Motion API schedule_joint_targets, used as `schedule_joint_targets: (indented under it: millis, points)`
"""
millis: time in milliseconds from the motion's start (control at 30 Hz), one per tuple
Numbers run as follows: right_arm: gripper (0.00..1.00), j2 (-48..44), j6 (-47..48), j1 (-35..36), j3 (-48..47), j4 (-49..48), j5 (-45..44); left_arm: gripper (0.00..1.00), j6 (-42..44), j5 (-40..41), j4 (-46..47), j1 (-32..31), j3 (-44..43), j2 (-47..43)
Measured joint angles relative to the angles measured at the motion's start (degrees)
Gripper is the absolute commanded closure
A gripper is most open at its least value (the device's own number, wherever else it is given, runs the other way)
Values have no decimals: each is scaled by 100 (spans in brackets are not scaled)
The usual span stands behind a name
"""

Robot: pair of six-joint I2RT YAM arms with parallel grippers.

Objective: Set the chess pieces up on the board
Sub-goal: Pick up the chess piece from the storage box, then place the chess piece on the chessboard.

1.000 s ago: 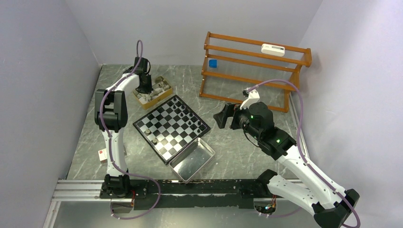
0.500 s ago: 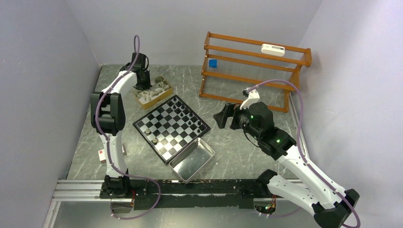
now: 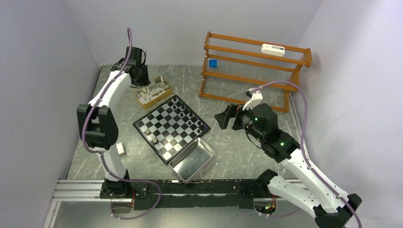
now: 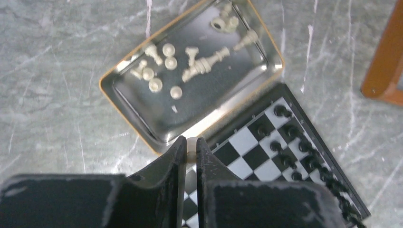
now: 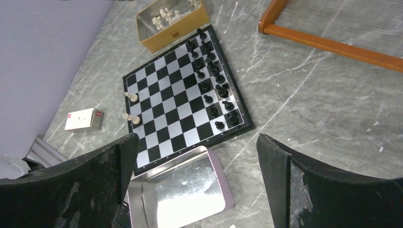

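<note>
The board [image 3: 164, 124] lies mid-table, with black chess pieces [image 3: 190, 118] in two rows along its right side and two cream pieces [image 5: 133, 108] near its left side. My left gripper [image 3: 139, 80] hangs above the near rim of the gold box [image 4: 109, 92], by the board's corner [image 4: 247, 142]. It is shut on a small cream chess piece [image 4: 191, 144] pinched at the fingertips. Several cream pieces [image 4: 171, 61] lie loose in the box. My right gripper [image 5: 197, 147] stands wide open and holds nothing, above the table to the right of the board [image 5: 183, 102].
A shiny metal tray [image 3: 205, 151] with nothing in it lies against the board's near corner. A wooden rack [image 3: 252, 71] with a blue cube [image 3: 212, 63] and a white device [image 3: 273, 49] stands at the back right. A small white-and-red box [image 5: 84, 118] lies left of the board.
My left gripper has risen out of the gold box, still shut, with the arm's elbow swinging left. The right arm has barely shifted.
</note>
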State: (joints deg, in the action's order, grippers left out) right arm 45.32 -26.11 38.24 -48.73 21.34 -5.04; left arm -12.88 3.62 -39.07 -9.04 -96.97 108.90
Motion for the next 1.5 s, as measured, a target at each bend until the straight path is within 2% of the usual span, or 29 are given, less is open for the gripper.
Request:
schedule_joint_targets:
  millis: [300, 567, 767, 1500]
  points:
    - [0, -286, -2, 0, 85, 37, 33, 85, 0, -251, -66, -201, 1569, -1220]
    - [0, -321, -7, 0, 173, 44, 66, 85, -63, -280, 11, -306, 2767, -1893]
    - [0, -339, -11, 0, 195, 44, 76, 85, -170, -262, 254, -306, 3034, -1899]
    - [0, -535, -2, 0, 369, 79, 74, 84, -256, 7, 656, -262, 3189, -1600]
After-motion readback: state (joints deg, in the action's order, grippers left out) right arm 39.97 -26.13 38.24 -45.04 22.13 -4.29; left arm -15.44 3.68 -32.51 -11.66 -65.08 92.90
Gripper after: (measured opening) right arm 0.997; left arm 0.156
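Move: The left hand already holds a white chess piece about 13 cm above the table, just short of the storage box, whose middle is 5 cm farther out. The chessboard's middle lies roughly 15 cm back and 11 cm to its right. Of the two white pieces standing on it, the first is some 17 cm straight back, the second 22 cm back and 3 cm right. From the right hand, the board's middle is about 7 cm ahead, 25 cm left and 25 cm below. Back from the storage box and then down: the left hand swings quickly some 12 cm towards its base, rising slightly before it starts to sink, then eases lower almost in place over the left corner part of the chessboard, 7 cm down in all. The fingers tip about 10 degrees steeper and keep their pinch on the white piece. ##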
